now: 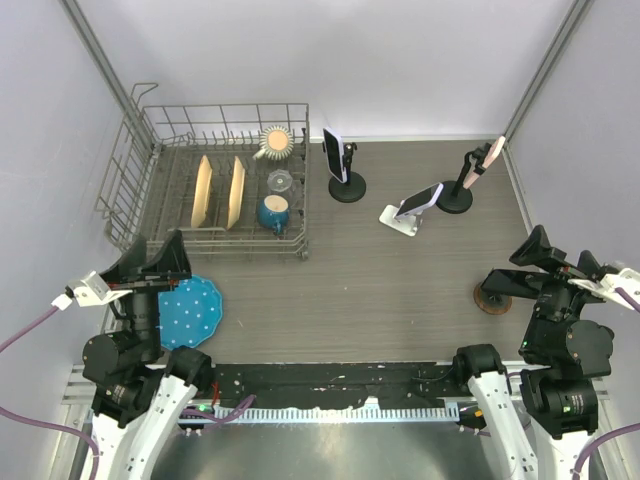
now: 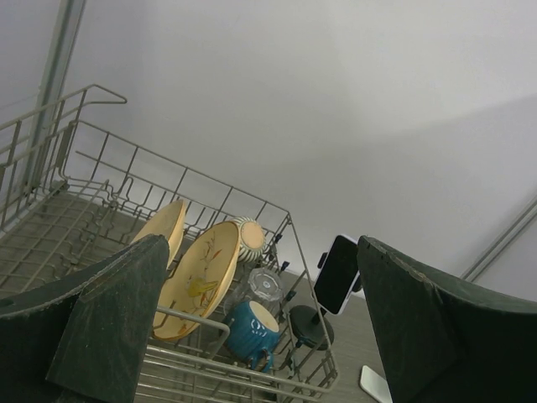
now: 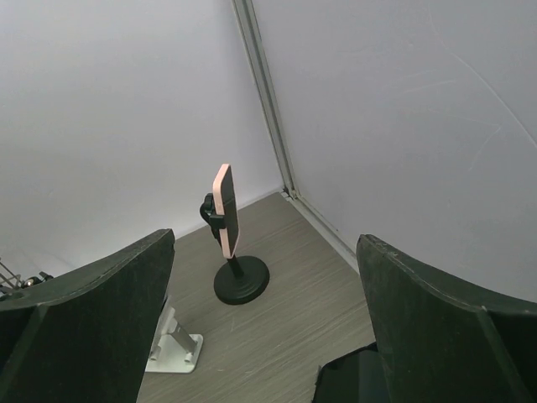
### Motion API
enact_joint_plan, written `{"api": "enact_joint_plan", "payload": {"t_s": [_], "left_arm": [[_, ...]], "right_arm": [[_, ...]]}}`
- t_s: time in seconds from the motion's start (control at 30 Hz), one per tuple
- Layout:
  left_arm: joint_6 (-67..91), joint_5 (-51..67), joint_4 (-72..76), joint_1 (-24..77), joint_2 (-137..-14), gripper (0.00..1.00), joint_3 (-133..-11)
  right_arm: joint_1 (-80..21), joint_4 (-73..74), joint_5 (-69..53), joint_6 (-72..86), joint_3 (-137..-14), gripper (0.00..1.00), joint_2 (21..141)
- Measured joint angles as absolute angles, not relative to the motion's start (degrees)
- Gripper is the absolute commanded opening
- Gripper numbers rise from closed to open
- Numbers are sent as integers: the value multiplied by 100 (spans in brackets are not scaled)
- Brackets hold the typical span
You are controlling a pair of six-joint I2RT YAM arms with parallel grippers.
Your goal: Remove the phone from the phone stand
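Three phones stand on stands at the back of the table. A dark-screened phone (image 1: 334, 155) sits on a black round-based stand (image 1: 347, 187); it also shows in the left wrist view (image 2: 338, 273). A white phone (image 1: 420, 199) leans on a silver stand (image 1: 397, 220). A pink phone (image 1: 488, 158) is clamped on a black stand (image 1: 456, 201); it also shows in the right wrist view (image 3: 225, 210). My left gripper (image 1: 150, 265) and right gripper (image 1: 530, 268) are both open, empty and near the front edge, far from the phones.
A wire dish rack (image 1: 225, 108) at the back left holds two yellow plates (image 1: 203, 190), a blue mug (image 1: 274, 212), a glass and a striped mug (image 1: 275, 142). A blue dotted plate (image 1: 198, 310) lies by the left arm. A brown disc (image 1: 492, 298) lies by the right gripper.
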State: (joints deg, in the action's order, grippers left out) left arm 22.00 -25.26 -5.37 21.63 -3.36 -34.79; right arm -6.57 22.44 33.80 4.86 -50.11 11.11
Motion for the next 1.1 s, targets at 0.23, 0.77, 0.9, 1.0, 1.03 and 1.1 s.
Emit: {"api": "enact_joint_plan", "payload": {"t_s": [0.23, 0.77, 0.9, 1.0, 1.03, 1.1], "left_arm": [[2198, -2486, -517, 2163, -318, 100, -3468], [2139, -2480, -954, 2163, -60, 100, -3468], [2067, -2477, -969, 2204, -60, 100, -3468], [2045, -2477, -972, 2255, -60, 100, -3468], [2036, -2477, -972, 2276, -60, 100, -3468], [2029, -2477, -972, 2309, -60, 100, -3468]], "right_arm": [[-657, 2272, 3251, 502, -5017, 96, 1125], [-657, 3026, 2508, 1544, -5918, 100, 3712], [-657, 3376, 2429, 2045, -6289, 100, 4521], [-657, 3485, 2314, 2366, -6412, 97, 5004], [-657, 3492, 2265, 2471, -6416, 95, 5170], [-655, 3520, 2169, 2700, -6416, 93, 5513]]}}
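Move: The phone on the white stand lies about 25 cm ahead of the right hand, 15 cm to its left and 32 cm below. The pink phone on its black stand is roughly 30 cm ahead, 1 cm left and 22 cm below; a dark holder on a round base sits almost underneath, about 2 cm ahead, 2 cm right and 32 cm down. From the left hand the white-stand phone is some 22 cm ahead, 50 cm right and 33 cm below. The empty right hand reaches forward about 16 cm from its raised start, drifting some 7 cm left and, after the first stretch, sinking about 10 cm ever more steeply towards the phone on the white stand. On the way the wrist tips the fingers down by some 35 degrees, rolls its left side up and turns a little counter-clockwise, with the fingers staying wide open and touching nothing yet. ##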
